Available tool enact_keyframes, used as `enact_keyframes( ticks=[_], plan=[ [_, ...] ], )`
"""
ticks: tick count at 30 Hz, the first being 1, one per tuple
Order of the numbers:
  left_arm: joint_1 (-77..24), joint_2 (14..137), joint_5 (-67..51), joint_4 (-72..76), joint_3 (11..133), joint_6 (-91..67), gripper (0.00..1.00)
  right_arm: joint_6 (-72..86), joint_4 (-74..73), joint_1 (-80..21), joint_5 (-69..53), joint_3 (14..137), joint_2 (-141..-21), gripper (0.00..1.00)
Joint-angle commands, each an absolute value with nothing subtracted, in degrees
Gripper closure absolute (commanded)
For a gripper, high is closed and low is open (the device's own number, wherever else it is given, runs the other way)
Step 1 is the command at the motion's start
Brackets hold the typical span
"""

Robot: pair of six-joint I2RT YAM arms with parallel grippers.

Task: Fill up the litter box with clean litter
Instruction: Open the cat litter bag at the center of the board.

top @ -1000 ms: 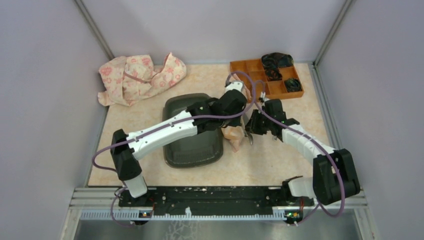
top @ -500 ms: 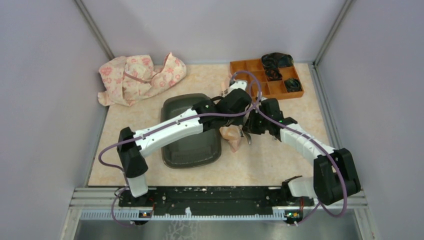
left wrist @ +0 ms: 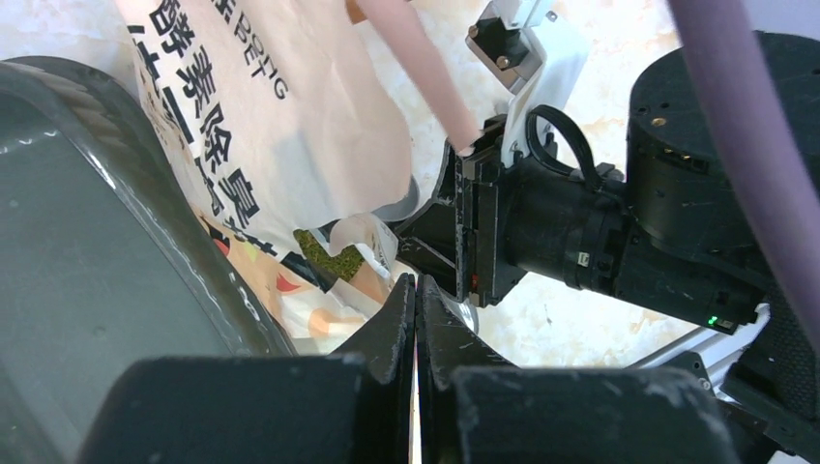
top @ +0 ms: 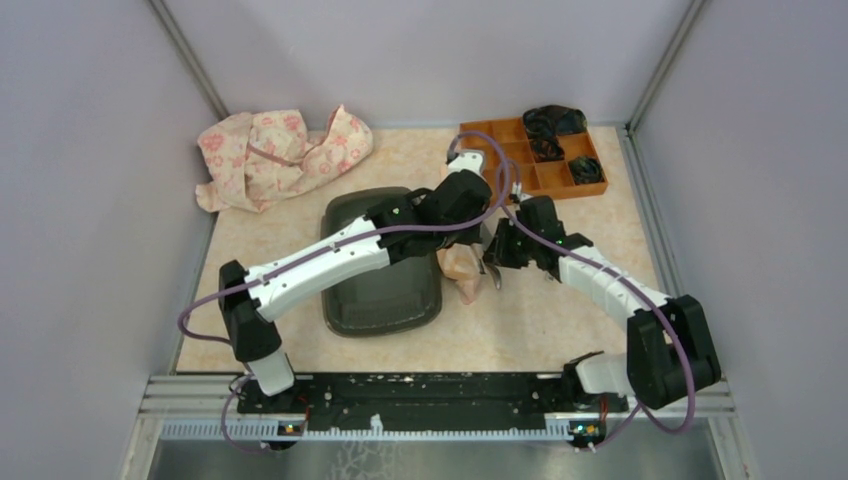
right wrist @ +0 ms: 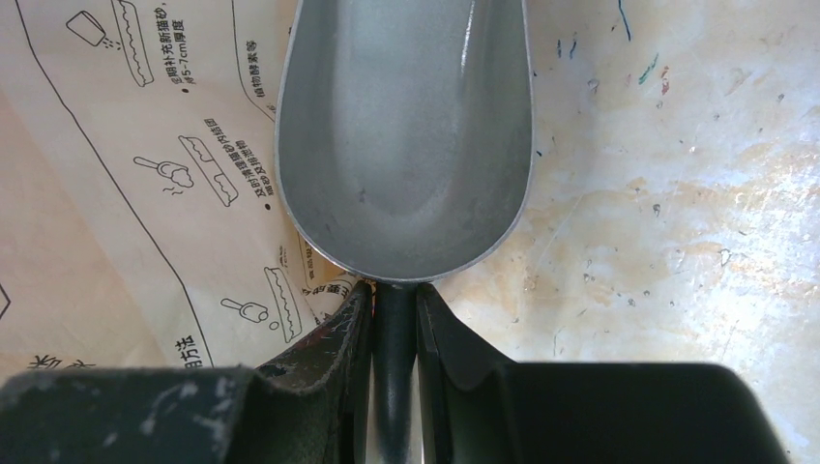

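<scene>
The litter box (top: 385,290) is a dark tray in mid-table; its wall (left wrist: 87,222) fills the left of the left wrist view and no granules show inside. A peach printed bag (top: 463,270) lies against its right side. Clean litter (left wrist: 329,253) shows as a green patch in the bag's torn opening (left wrist: 271,126). My left gripper (left wrist: 416,290) hangs shut just above that opening, nothing seen between its jaws. My right gripper (right wrist: 395,295) is shut on the black handle of a grey metal scoop (right wrist: 406,126), whose bowl is empty and lies half over the bag (right wrist: 145,193).
A crumpled pink floral cloth (top: 280,150) lies at the back left. An orange compartmented organiser (top: 535,160) with dark items stands at the back right. The left arm (top: 330,260) stretches across the litter box. Grey walls close in three sides.
The left arm's wrist has risen a little, with hardly any level movement overall. The right arm and scoop have barely moved.
</scene>
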State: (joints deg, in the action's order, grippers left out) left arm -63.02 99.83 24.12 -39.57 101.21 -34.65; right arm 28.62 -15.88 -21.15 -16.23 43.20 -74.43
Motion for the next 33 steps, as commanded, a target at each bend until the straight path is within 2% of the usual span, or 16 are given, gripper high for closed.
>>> enact_keyframes(
  ticks=[1, 33],
  plan=[
    [-63.46, 99.59, 26.23, -41.94, 99.76, -34.35, 1.0, 28.19, -13.5, -22.98, -18.08, 46.65, -74.69, 1.0],
    [-63.28, 104.82, 30.72, -44.37, 102.24, -32.04, 0.98, 27.8, -13.28, -23.46, -18.64, 47.27, -75.58, 1.0]
  ],
)
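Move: The left hand, fingers shut, is above the cat litter bag's cut opening, which lies about 4 cm ahead, 1 cm to its left and roughly 7 cm below. The scoop's bowl is some 6 cm ahead, 2 cm to the left hand's right and 9 cm below; the litter box's middle lies level fore and aft, about 18 cm left and 20 cm down. From the right hand, gripping the scoop, the opening is about 4 cm left and 1 cm ahead, at much its height. The left hand dips about 5 cm towards the litter showing in the bag's cut opening, easing some 2 cm to the left during the first half, nearly pausing, then going almost straight down again, while its wrist rolls about 10 degrees, left side rising, and its fingers stay shut. The right hand holds still with its grip on the scoop's neck, keeping the scoop upright along the bag's right side. ##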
